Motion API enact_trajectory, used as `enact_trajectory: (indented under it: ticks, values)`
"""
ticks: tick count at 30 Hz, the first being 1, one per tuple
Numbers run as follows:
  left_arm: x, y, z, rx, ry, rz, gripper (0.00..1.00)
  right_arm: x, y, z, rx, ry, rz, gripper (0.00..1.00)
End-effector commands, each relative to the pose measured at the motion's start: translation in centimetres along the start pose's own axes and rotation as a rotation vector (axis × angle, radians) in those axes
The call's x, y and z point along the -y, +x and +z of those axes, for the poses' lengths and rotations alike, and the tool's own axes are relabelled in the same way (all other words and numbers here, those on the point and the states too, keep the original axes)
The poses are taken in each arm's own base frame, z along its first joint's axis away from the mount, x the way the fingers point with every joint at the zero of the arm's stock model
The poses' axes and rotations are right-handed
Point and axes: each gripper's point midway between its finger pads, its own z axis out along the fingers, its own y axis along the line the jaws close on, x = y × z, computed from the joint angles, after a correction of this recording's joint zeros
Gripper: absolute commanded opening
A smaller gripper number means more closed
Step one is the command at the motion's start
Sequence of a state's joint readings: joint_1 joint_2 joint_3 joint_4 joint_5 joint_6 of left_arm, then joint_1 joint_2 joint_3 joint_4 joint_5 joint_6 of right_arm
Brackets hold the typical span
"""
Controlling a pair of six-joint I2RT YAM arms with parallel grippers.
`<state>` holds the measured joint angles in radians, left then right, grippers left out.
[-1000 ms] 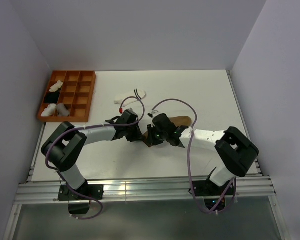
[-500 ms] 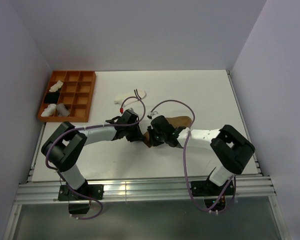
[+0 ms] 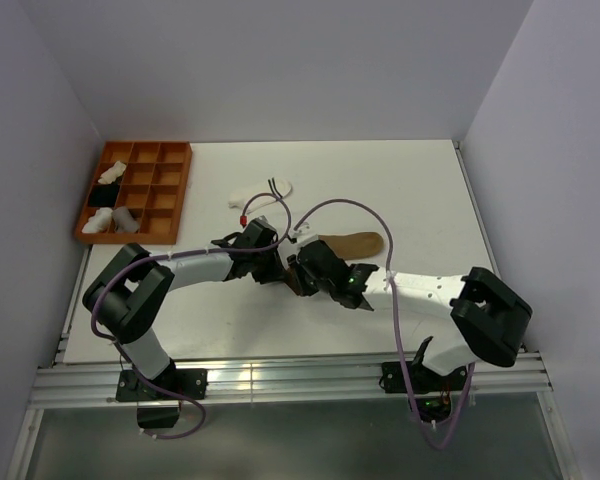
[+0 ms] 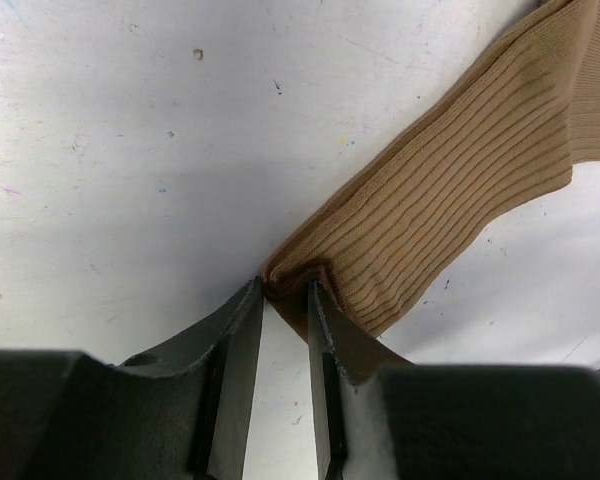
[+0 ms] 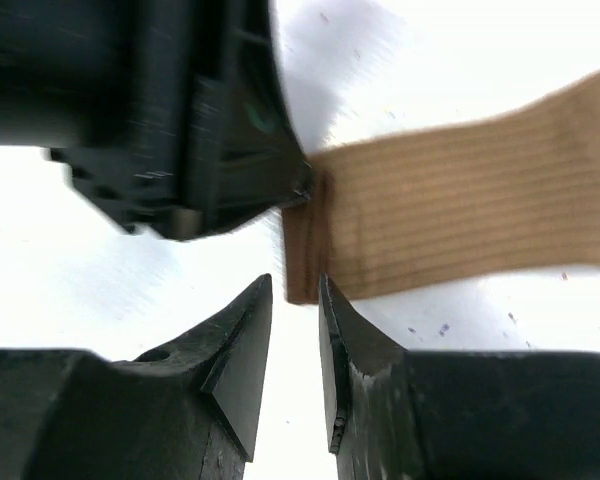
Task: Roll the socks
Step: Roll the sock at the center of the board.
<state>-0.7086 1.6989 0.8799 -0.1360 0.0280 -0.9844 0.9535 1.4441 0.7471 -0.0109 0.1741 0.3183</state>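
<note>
A tan-brown ribbed sock (image 3: 358, 243) lies flat on the white table, stretching right from the two grippers. My left gripper (image 4: 285, 292) is shut on the sock's folded near end (image 4: 300, 278). From the other side, my right gripper (image 5: 295, 285) stands narrowly open, the sock's corner (image 5: 302, 285) just at its tips and not pinched. In the top view the two grippers meet at the sock's left end, left gripper (image 3: 278, 268) and right gripper (image 3: 302, 272). A short white sock with dark stripes (image 3: 261, 196) lies farther back.
An orange compartment tray (image 3: 170, 190) at the back left holds white and black bundles. The small red-marked end of the left arm's purple cable is near the white sock. Purple cables (image 3: 330, 205) loop above both wrists. Grey walls close in both sides.
The right gripper's jaws have parted from the sock's end, and the right arm's elbow has swung to the right and nearer. The left gripper keeps its grip in place.
</note>
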Motion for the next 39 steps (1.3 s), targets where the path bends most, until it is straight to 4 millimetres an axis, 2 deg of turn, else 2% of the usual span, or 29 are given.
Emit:
enact_trajectory:
  ticks: [1, 10, 17, 26, 39]
  values:
    - [-4.9, 2.0, 0.6, -0.055, -0.183, 0.046, 0.31, -0.9, -1.1, -0.3, 0.045, -0.010, -0.074, 0.33]
    - [-4.9, 2.0, 0.5, -0.056, -0.185, 0.052, 0.31, -2.1, 0.3, 1.3, 0.004, 0.017, -0.170, 0.28]
    - [-4.8, 2.0, 0.6, -0.059, -0.182, 0.052, 0.31, -1.8, 1.0, 2.3, -0.022, 0.048, -0.191, 0.28]
    - [-4.9, 2.1, 0.7, -0.067, -0.186, 0.058, 0.31, -0.2, 2.5, 2.9, -0.079, 0.127, -0.218, 0.29]
    - [-4.8, 1.9, 0.5, -0.062, -0.186, 0.055, 0.32, -0.1, 6.8, 3.5, -0.211, 0.117, -0.260, 0.31]
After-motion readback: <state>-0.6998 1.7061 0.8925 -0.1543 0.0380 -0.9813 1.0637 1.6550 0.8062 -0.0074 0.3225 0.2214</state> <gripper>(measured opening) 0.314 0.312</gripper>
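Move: The near corner of the brown sock's rolled end is right under the right hand: about 5 cm below it, 1 cm back and 1 cm to its left. The left fingertips are already at the roll's far corner, some 3 cm ahead, 5 cm left of and 5 cm below the right hand. The sock's foot lies roughly 11 cm ahead, 12 cm right. From the left hand, the near corner is about 4 cm back and 4 cm right. Fingertips part open, one on each side of the fold, the right hand comes down around the near corner of the sock's roll, sinking about 5 cm to just above the board. It first eases back and left by a centimetre or two, then recovers part of the backward shift while sinking, its left side dipping some 15 degrees. The left hand stays put, still straddling the far corner. ##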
